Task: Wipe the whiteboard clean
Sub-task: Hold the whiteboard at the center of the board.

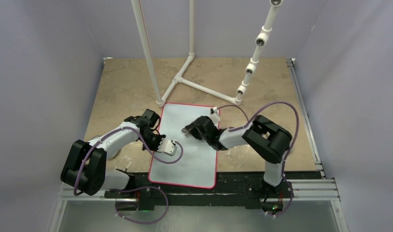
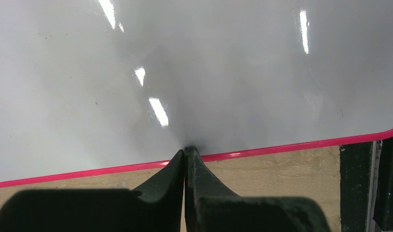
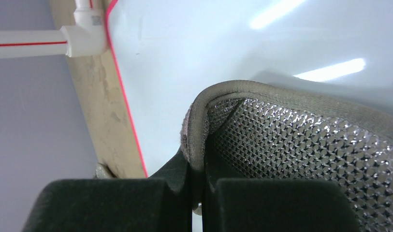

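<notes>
The whiteboard (image 1: 189, 159) lies flat mid-table, glossy white with a red border, and I see no writing on it. My left gripper (image 1: 158, 140) points down at its left edge. In the left wrist view this gripper (image 2: 185, 151) is shut and empty, tips touching the whiteboard (image 2: 233, 72) just inside the border. My right gripper (image 1: 191, 129) reaches over the board's upper middle. In the right wrist view it (image 3: 198, 159) is shut on the rim of a grey-silver mesh pad (image 3: 300, 154), which rests against the whiteboard (image 3: 184, 48).
A white PVC pipe frame (image 1: 184, 79) stands on the tan table (image 1: 126, 87) just behind the board, one pipe (image 3: 39, 43) near its far left corner. A black rail (image 1: 233, 186) runs along the near edge. Grey walls enclose three sides.
</notes>
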You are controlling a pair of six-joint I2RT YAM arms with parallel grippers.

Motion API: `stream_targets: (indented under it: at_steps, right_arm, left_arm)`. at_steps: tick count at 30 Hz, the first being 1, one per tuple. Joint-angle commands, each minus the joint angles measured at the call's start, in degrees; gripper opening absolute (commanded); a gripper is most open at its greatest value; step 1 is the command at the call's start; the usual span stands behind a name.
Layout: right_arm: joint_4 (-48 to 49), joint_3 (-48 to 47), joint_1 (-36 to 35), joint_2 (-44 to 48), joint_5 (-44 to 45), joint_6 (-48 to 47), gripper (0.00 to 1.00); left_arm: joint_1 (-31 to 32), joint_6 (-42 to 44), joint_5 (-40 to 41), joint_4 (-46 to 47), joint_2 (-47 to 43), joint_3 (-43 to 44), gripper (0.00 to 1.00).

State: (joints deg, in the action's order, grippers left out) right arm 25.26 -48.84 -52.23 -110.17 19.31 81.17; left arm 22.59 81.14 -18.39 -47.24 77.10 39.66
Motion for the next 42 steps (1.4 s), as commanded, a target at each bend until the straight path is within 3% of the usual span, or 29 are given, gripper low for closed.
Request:
stream_targets:
  at_steps: [1,5,13,15,18,26,29,32,35,39,42]
  right_arm:
    - [-15.5,17.0,3.1,2.5,2.4,-1.1,0.0]
    - [-14.2,13.3,2.3,-1.2,1.6,-3.1,0.0]
    - [-17.2,-13.4,-6.2,-15.9,-5.7,-11.3,0.0]
    - [-18.4,-15.5,-7.0,-16.9,-5.9,-13.2,0.0]
    - [-18.2,-9.5,-6.7,-13.5,-6.2,-12.1,0.0]
    - [-18.5,21.1,1.9,4.6,4.6,-3.5,0.0]
    - [-17.8,25.5,4.5,9.3,6.0,-2.8,0.0]
    - [-18.4,18.5,3.7,7.7,6.7,-4.6,0.0]
    - [-20.2,5.5,-0.9,-0.3,4.9,-7.0,0.0]
    - [-19.9,-12.4,-6.0,-11.4,-2.5,-13.5,0.0]
    - [-14.6,-15.5,-6.8,-15.1,-10.1,-17.0,0.0]
  left_arm:
    - [-1.0,0.5,8.3,-4.8,1.0,-2.1,0.03]
    - [-1.1,0.2,8.4,-4.8,1.0,-2.0,0.03]
    - [-1.1,-0.7,8.8,-5.0,1.2,-1.1,0.03]
    - [-1.1,-0.7,8.8,-5.2,1.4,-0.9,0.03]
    - [-1.1,-0.6,8.9,-5.1,1.6,-0.9,0.03]
    - [-1.1,-0.4,8.2,-4.5,1.9,-0.7,0.03]
    - [-1.1,-0.3,8.0,-4.6,1.8,-0.5,0.03]
    - [-1.1,-0.4,7.9,-4.5,2.0,-0.5,0.03]
    - [-1.1,-0.5,7.8,-4.5,2.1,-0.6,0.03]
    - [-1.1,-0.8,7.8,-4.8,2.1,-0.1,0.03]
    - [-1.1,-1.0,7.9,-5.1,1.9,0.3,0.03]
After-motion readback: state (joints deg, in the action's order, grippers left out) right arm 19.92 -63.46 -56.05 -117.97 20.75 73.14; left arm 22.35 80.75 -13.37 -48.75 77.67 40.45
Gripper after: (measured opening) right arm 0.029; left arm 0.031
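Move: The right hand already grips the eraser on the board; the whiteboard's middle lies about 6 cm back and 2 cm to its left, 2 cm below. The left pipe corner stands some 13 cm ahead and 13 cm left of this hand, the right one 13 cm ahead and 19 cm right. The left hand's closed fingertips rest just inside the board's left edge, the board's middle about 13 cm to their right and 3 cm ahead. Eraser kept pinched and on the board, the right hand scrubs quickly side to side: about 5 cm right, 14 left, 17 right, then 14 left towards the left edge, drifting a few centimetres back and forward again. The left fingertips keep holding down the left edge but ride some 1.5 cm left with the board during the first leftward stroke, then stay there. ##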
